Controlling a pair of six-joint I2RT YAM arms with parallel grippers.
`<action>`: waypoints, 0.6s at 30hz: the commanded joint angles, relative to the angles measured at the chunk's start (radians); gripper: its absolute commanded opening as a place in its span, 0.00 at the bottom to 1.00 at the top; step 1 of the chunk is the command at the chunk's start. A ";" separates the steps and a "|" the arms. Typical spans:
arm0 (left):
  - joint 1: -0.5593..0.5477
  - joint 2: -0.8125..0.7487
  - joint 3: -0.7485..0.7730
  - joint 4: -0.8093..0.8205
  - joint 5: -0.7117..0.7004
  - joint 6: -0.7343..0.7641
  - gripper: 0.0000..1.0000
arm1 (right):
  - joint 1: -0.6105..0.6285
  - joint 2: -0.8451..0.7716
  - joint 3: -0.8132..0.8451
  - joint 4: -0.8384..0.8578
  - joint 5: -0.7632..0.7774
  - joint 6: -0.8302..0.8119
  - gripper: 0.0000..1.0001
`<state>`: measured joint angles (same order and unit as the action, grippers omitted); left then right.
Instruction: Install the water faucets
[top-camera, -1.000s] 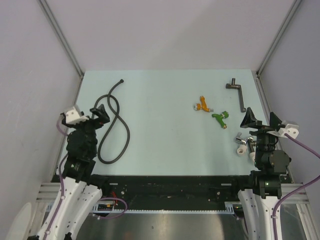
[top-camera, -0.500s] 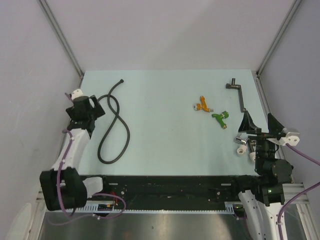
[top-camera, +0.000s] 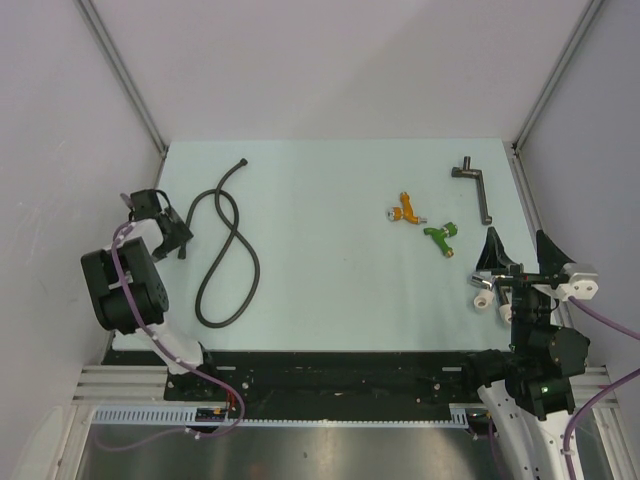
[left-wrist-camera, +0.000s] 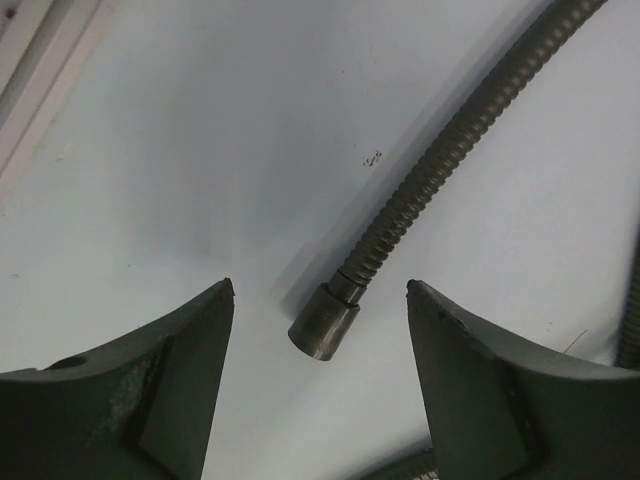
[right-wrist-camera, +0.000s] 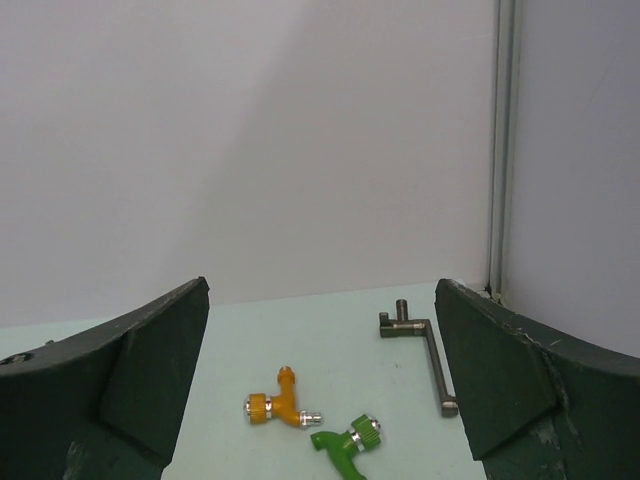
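The orange water faucet and the green water faucet lie side by side on the pale table, right of centre. My right gripper hangs open just near of them, nothing between its fingers; its wrist view shows the orange one and the green one ahead of the gripper. My left gripper is at the table's left edge, low and open. In the left wrist view its fingers straddle the capped end of the black hose without touching it.
The black hose snakes across the left part of the table. A dark metal crank-shaped pipe lies at the back right. Small white and silver fittings sit beside the right arm. Grey walls close in both sides.
The left arm has swung out and down to the left edge, putting its gripper over the hose end. The right gripper has shifted slightly nearer. The faucets have not moved.
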<state>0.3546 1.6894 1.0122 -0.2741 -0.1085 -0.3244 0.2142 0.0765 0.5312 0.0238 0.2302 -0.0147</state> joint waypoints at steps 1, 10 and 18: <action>0.004 0.041 0.074 -0.051 0.061 0.057 0.73 | 0.005 -0.012 0.001 0.005 0.017 -0.019 1.00; 0.000 0.153 0.140 -0.122 0.101 0.113 0.58 | -0.004 -0.009 0.001 0.005 0.017 -0.022 1.00; -0.046 0.162 0.161 -0.171 0.139 0.133 0.40 | -0.007 -0.009 -0.004 0.008 0.017 -0.022 1.00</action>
<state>0.3458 1.8309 1.1412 -0.3809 -0.0166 -0.2245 0.2111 0.0746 0.5304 0.0189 0.2321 -0.0216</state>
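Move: The grey hose's near end, a metal connector, lies just under the left hand, some 3 cm below, level with it and about 1 cm to its right. The far strand of the same hose runs about 10 cm to the hand's right and 2 cm back, and the hose's near bend lies some 17 cm back and 13 cm right. From the right hand, that connector is roughly 68 cm left, 18 cm ahead and 36 cm below. The hose's connector end is straddled by the left fingers as the left hand sinks about 2 cm to it, then slides some 1 cm forward and to the right, low over the table. The wrist turns roughly 10 degrees, mainly clockwise and tipping a little steeper, while the fingers close from three-quarters open to under half around the neck behind the connector. ##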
